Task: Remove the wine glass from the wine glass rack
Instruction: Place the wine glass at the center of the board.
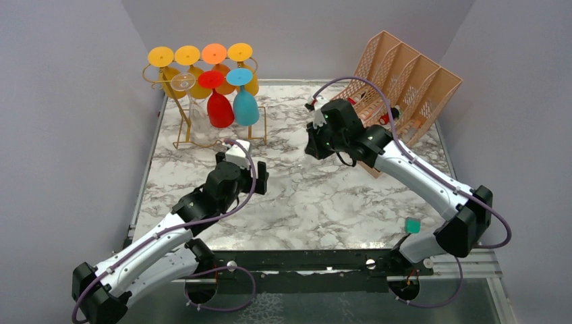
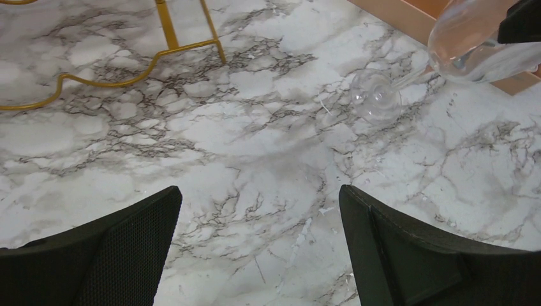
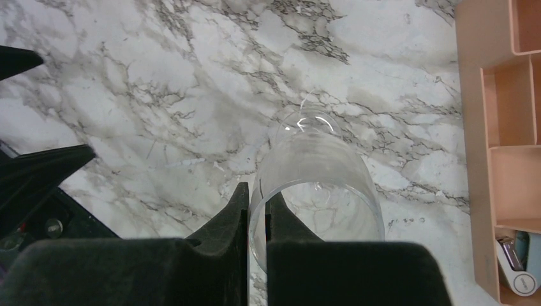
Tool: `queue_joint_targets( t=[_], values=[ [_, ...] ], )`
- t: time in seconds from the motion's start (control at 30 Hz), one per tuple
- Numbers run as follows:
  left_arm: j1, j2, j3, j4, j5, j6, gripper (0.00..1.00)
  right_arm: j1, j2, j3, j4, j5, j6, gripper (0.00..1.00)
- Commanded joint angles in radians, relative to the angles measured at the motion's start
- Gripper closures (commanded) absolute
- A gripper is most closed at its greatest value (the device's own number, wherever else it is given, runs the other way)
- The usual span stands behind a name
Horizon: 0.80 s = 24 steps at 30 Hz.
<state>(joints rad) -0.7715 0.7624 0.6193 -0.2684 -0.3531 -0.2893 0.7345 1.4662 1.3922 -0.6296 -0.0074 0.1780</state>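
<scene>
The gold wire wine glass rack (image 1: pixel 181 138) stands at the back left. Orange, red and blue glasses hang on it bases up, and a clear one (image 1: pixel 197 115) at its front left. Part of the rack's wavy foot rail (image 2: pixel 115 81) shows in the left wrist view. My right gripper (image 3: pixel 256 191) is shut on the rim of a clear wine glass (image 3: pixel 319 172), one finger inside the bowl and one outside. This glass (image 2: pixel 469 44) hangs tilted over the marble, its base (image 2: pixel 376 95) low. My left gripper (image 2: pixel 258 194) is open above bare marble with nothing between its fingers.
A peach lattice file organizer (image 1: pixel 405 88) stands at the back right, close behind the right gripper (image 1: pixel 316 143); its compartments (image 3: pixel 504 127) hold small items. Grey walls close the table on three sides. The left gripper (image 1: pixel 258 177) is near mid-table.
</scene>
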Motion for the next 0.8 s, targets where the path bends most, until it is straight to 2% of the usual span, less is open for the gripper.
queue_joint_targets(
  t=[0.0, 0.17, 0.47, 0.77],
  values=[
    [0.003, -0.103, -0.001, -0.096, -0.143, -0.069, 0.01, 0.006, 0.074, 0.07, -0.018, 0.084, -0.017, 0.99],
    [0.003, -0.181, -0.023, -0.092, -0.186, -0.073, 0.01, 0.006, 0.175, 0.143, -0.042, 0.066, -0.012, 0.99],
    [0.003, -0.159, -0.001, -0.1, -0.216, -0.029, 0.01, 0.008, 0.351, 0.296, -0.117, 0.065, -0.014, 0.99],
    [0.003, -0.185, -0.006, -0.104, -0.249, -0.025, 0.01, 0.011, 0.441, 0.339, -0.12, 0.089, -0.042, 0.97]
  ],
)
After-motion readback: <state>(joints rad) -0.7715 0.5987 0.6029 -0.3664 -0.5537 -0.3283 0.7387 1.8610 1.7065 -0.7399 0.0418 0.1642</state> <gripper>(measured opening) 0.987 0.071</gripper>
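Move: The right hand already holds the clear wine glass by its rim, foot downward. The spot on the marble board it is heading for lies about 6 cm ahead, 5 cm left and some 22 cm below. From that hand, the blue glass on the rack is roughly 16 cm ahead and 20 cm left, and the middle of the peach organizer about 20 cm ahead and 23 cm right. From the left hand, the spot is around 11 cm ahead, 14 cm right and 18 cm below. Forward and down together, about 5 cm each, with some 4 cm of leftward drift, the right hand carries the glass towards the middle of the board, tipping about 10 degrees and slowing at the end, its fingers staying shut on the rim. The empty left hand backs off about 5 cm to its left and rises a little, turning some 10 degrees counter-clockwise, fingers still wide open. ##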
